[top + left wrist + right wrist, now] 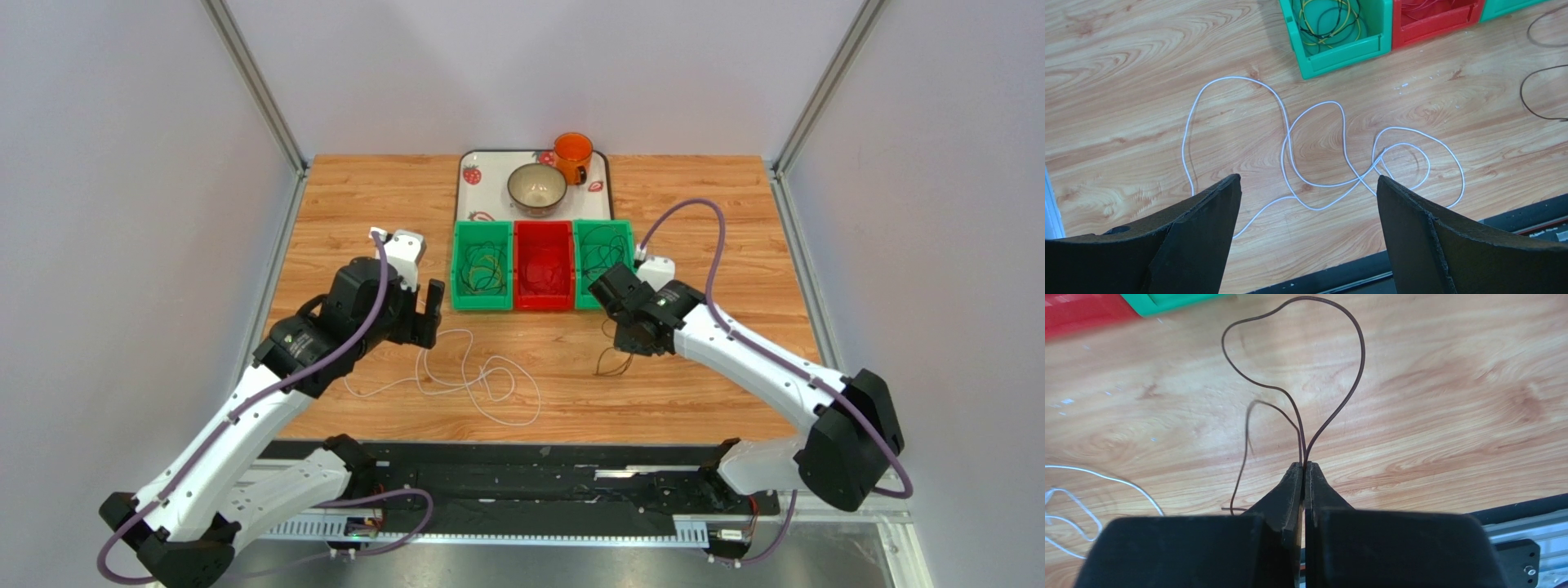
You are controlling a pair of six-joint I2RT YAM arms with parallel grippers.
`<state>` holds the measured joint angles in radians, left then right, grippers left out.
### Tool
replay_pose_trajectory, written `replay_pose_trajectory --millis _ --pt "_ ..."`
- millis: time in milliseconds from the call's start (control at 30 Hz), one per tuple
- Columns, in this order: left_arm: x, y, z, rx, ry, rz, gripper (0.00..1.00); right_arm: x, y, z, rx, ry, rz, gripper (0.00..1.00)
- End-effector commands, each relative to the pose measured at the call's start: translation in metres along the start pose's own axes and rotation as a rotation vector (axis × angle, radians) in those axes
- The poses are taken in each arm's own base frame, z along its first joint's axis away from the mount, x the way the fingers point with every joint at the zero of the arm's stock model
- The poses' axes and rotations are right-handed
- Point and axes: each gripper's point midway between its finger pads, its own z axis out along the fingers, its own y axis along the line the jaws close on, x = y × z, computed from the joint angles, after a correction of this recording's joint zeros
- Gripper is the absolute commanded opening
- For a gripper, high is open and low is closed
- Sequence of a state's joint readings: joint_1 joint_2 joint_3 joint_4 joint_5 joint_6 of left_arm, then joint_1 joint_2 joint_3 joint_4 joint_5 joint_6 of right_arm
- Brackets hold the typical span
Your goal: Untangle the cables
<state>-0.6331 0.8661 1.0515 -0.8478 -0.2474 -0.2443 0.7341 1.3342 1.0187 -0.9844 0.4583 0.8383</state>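
A thin white cable [472, 380] lies in loose crossed loops on the wooden table [711, 208], in front of the left arm. Seen from the left wrist, this white cable [1315, 153] spreads out beyond my left gripper [1309, 184], which is open with nothing between its fingers. My left gripper [429, 309] hovers above the loops. My right gripper [1303, 467] is shut on a dark brown cable [1358, 367], which rises out of the fingertips in a loop. From above, the brown cable [611, 359] dangles under my right gripper [622, 333].
Three bins stand in a row: a green bin [481, 303] with yellow and dark cables, a red bin [543, 303], and a green bin [604, 226] with dark cables. Behind them a tray [472, 159] carries a bowl [537, 188] and an orange cup [572, 153].
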Motion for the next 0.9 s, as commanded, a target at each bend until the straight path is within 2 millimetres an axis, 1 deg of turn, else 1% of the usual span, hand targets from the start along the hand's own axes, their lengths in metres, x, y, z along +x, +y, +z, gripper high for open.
replay_pose_trajectory --millis 0,67,133,200,233,433,467,500,600,667,700,733,867 --pt "-0.002 0.000 0.003 0.000 -0.007 0.008 0.89 -0.038 -0.014 -0.030 0.046 -0.121 -0.029 0.00" --pt "-0.003 0.000 0.003 0.000 -0.008 0.007 0.89 -0.049 -0.016 -0.036 0.055 -0.152 -0.033 0.00" --pt "-0.002 0.000 0.003 -0.002 -0.007 0.006 0.89 -0.060 -0.013 -0.042 0.053 -0.181 -0.041 0.00" --pt "-0.002 0.000 0.003 -0.002 -0.009 0.007 0.89 -0.068 -0.012 -0.045 0.061 -0.200 -0.045 0.00" --pt "-0.002 0.000 0.003 -0.002 -0.006 0.008 0.89 -0.076 -0.008 -0.050 0.050 -0.215 -0.049 0.00" --pt "-0.002 0.001 0.003 -0.003 -0.008 0.008 0.89 -0.101 0.011 -0.066 -0.002 -0.254 -0.063 0.00" --pt "-0.003 0.000 0.002 -0.002 -0.009 0.008 0.89 -0.110 0.017 -0.071 -0.016 -0.267 -0.072 0.00" --pt "-0.002 0.001 0.003 -0.003 -0.008 0.008 0.89 -0.114 0.019 -0.074 -0.024 -0.272 -0.074 0.00" --pt "-0.003 0.001 0.002 -0.005 -0.014 0.006 0.89 -0.131 0.034 -0.088 -0.076 -0.298 -0.087 0.00" --pt "-0.003 0.001 0.002 -0.006 -0.011 0.007 0.89 -0.137 0.048 -0.092 -0.122 -0.298 -0.103 0.00" --pt "-0.003 0.001 0.002 -0.006 -0.013 0.008 0.89 -0.146 0.055 -0.101 -0.153 -0.319 -0.110 0.00" --pt "-0.003 0.001 0.001 -0.006 -0.014 0.006 0.89 -0.150 0.066 -0.105 -0.196 -0.327 -0.119 0.00" --pt "-0.003 0.002 0.001 -0.008 -0.015 0.009 0.90 -0.167 0.095 -0.120 -0.276 -0.396 -0.163 0.00"
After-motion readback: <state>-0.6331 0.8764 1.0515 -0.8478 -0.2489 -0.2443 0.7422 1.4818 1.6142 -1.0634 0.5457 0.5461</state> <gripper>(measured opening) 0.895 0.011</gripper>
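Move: The right hand already holds the brown cable, about 10 cm above the table. The right green bin, where it seems to be going, has its middle roughly 20 cm ahead, 5 cm to the left and 8 cm below. The red bin stands 11 cm to the left of that bin, level with it. The white cable lies around 28 cm left of the right hand and 2 cm back. From the idle left hand the right green bin is about 21 cm ahead, 29 cm to the right and 20 cm lower. Keeping the brown cable pinched between its shut fingertips, the right hand climbs about 15 cm while reaching some 8 cm forward, towards the right green bin; after a slight drift right it swings about 5 cm left. Its fingers tip up from steeply down to more forward by nearly 20 degrees, with a small counter-clockwise turn. ##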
